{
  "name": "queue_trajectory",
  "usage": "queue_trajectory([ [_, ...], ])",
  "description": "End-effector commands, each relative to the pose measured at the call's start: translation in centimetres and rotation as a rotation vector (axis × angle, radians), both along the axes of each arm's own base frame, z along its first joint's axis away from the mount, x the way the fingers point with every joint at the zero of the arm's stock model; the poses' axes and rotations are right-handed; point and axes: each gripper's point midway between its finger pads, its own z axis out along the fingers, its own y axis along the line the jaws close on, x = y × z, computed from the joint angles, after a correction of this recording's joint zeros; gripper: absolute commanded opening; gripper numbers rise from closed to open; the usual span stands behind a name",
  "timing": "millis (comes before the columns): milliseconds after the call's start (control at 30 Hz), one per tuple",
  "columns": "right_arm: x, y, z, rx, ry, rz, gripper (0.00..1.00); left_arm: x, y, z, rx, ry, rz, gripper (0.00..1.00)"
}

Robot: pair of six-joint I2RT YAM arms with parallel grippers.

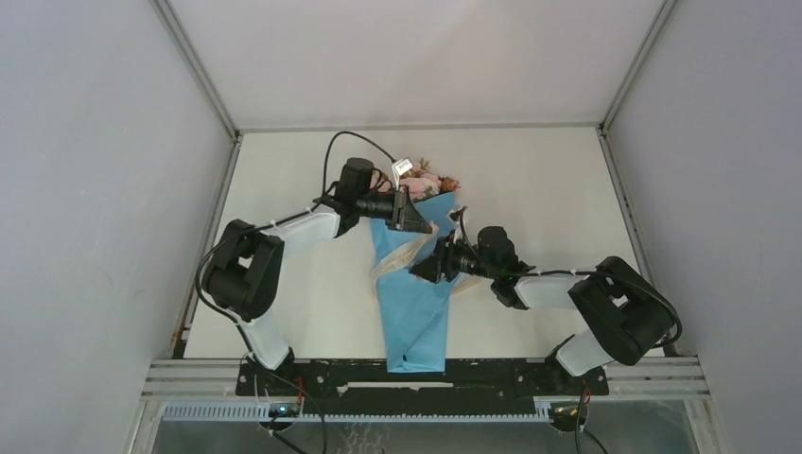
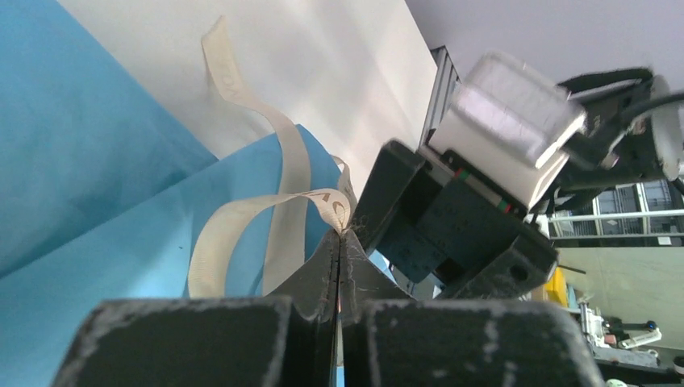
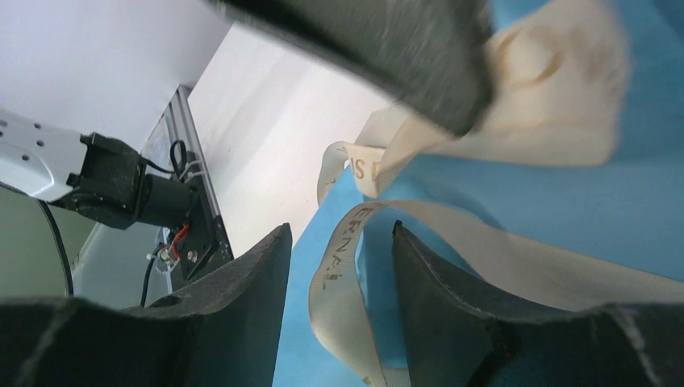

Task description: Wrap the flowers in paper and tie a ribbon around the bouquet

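Note:
The bouquet lies along the middle of the table, a cone of light blue paper point(image 1: 414, 322) with the pink flowers point(image 1: 430, 182) poking out at its far end. A cream ribbon point(image 1: 397, 257) crosses the cone. My left gripper point(image 1: 424, 225) is over the upper part of the cone. In the left wrist view it point(image 2: 343, 235) is shut on a loop of the ribbon point(image 2: 294, 161), above the paper point(image 2: 81, 145). My right gripper point(image 1: 417, 271) is just below it, open. In the right wrist view the ribbon point(image 3: 335, 274) runs loosely between its spread fingers point(image 3: 340, 234), over the paper point(image 3: 565, 210).
The white table point(image 1: 312, 284) is boxed in by grey walls, with a metal rail point(image 1: 426, 378) along the near edge. A small white tag point(image 1: 402, 166) sits beside the blooms. Both arms meet closely over the cone.

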Motion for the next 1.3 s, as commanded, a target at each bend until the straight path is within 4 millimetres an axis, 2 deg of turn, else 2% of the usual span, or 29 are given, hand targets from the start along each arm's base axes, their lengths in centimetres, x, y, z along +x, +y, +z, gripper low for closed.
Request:
queue_trajectory([
  [0, 1.6, -0.1, 2.5, 0.092, -0.047, -0.047, 0.58, -1.3, -0.9, -0.2, -0.013, -0.023, -0.029, 0.0],
  [133, 2.5, -0.2, 2.4, 0.103, -0.036, -0.099, 0.57, -2.8, -1.8, -0.5, -0.021, 0.003, -0.077, 0.0],
  [300, 3.3, -0.5, 2.7, 0.107, -0.044, -0.144, 0.55, -3.3, -2.0, -0.3, -0.043, 0.032, -0.095, 0.0],
  [467, 4.3, -1.6, 1.4, 0.05, -0.004, -0.24, 0.49, -3.7, -2.1, 0.5, -0.077, 0.053, -0.101, 0.0],
  [633, 5.0, -2.1, 1.5, 0.046, -0.003, -0.293, 0.33, -4.6, -2.4, 0.1, -0.079, 0.081, -0.122, 0.0],
  [767, 5.0, -2.1, 1.5, 0.051, 0.0, -0.292, 0.27, -5.3, -2.6, -0.2, -0.077, 0.104, -0.138, 0.0],
  [933, 4.8, -2.5, 0.8, 0.02, 0.025, -0.299, 0.01, -5.2, -2.7, 0.0, -0.075, 0.097, -0.15, 0.01],
  [967, 4.6, -2.5, 0.7, 0.013, 0.031, -0.298, 0.0, -4.9, -2.6, 0.1, -0.061, 0.076, -0.154, 0.06],
  [1000, 4.4, -2.8, 0.4, 0.002, 0.038, -0.304, 0.0, -4.7, -2.3, -0.1, -0.026, 0.062, -0.155, 0.21],
  [1067, 4.0, -3.4, -0.1, -0.018, 0.046, -0.314, 0.0, -4.6, -1.0, -1.0, 0.093, 0.048, -0.14, 0.36],
  [1167, 3.2, -4.1, -0.4, -0.027, 0.038, -0.318, 0.0, -2.5, 1.4, -2.0, 0.281, -0.102, -0.026, 0.42],
  [1267, 2.6, -4.2, -0.9, -0.044, 0.041, -0.297, 0.0, -2.0, 2.8, -2.4, 0.363, -0.186, 0.027, 0.39],
])
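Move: Held in the left hand's shut fingertips, the ribbon end lies about 7 cm ahead of the right hand, 3 cm to its right and 4 cm higher. Seen from the left hand, the right hand's open fingers are roughly 8 cm back, 3 cm to its left and 5 cm below. The paper's middle lies some 4 cm back from the right hand, 1 cm to its left and 8 cm below; the flowers are about 19 cm ahead of it, straight out and 5 cm below. Bringing the ribbon back about 3 cm and 2 cm right, the left hand stops and holds while the right hand reaches about 3.5 cm forward, slightly right, and shuts on the ribbon beside it. Then the left fingers part and let go as that hand sinks 3 cm, veering left, and the right hand draws its pinched ribbon 2 cm to the right, back and a little down. ##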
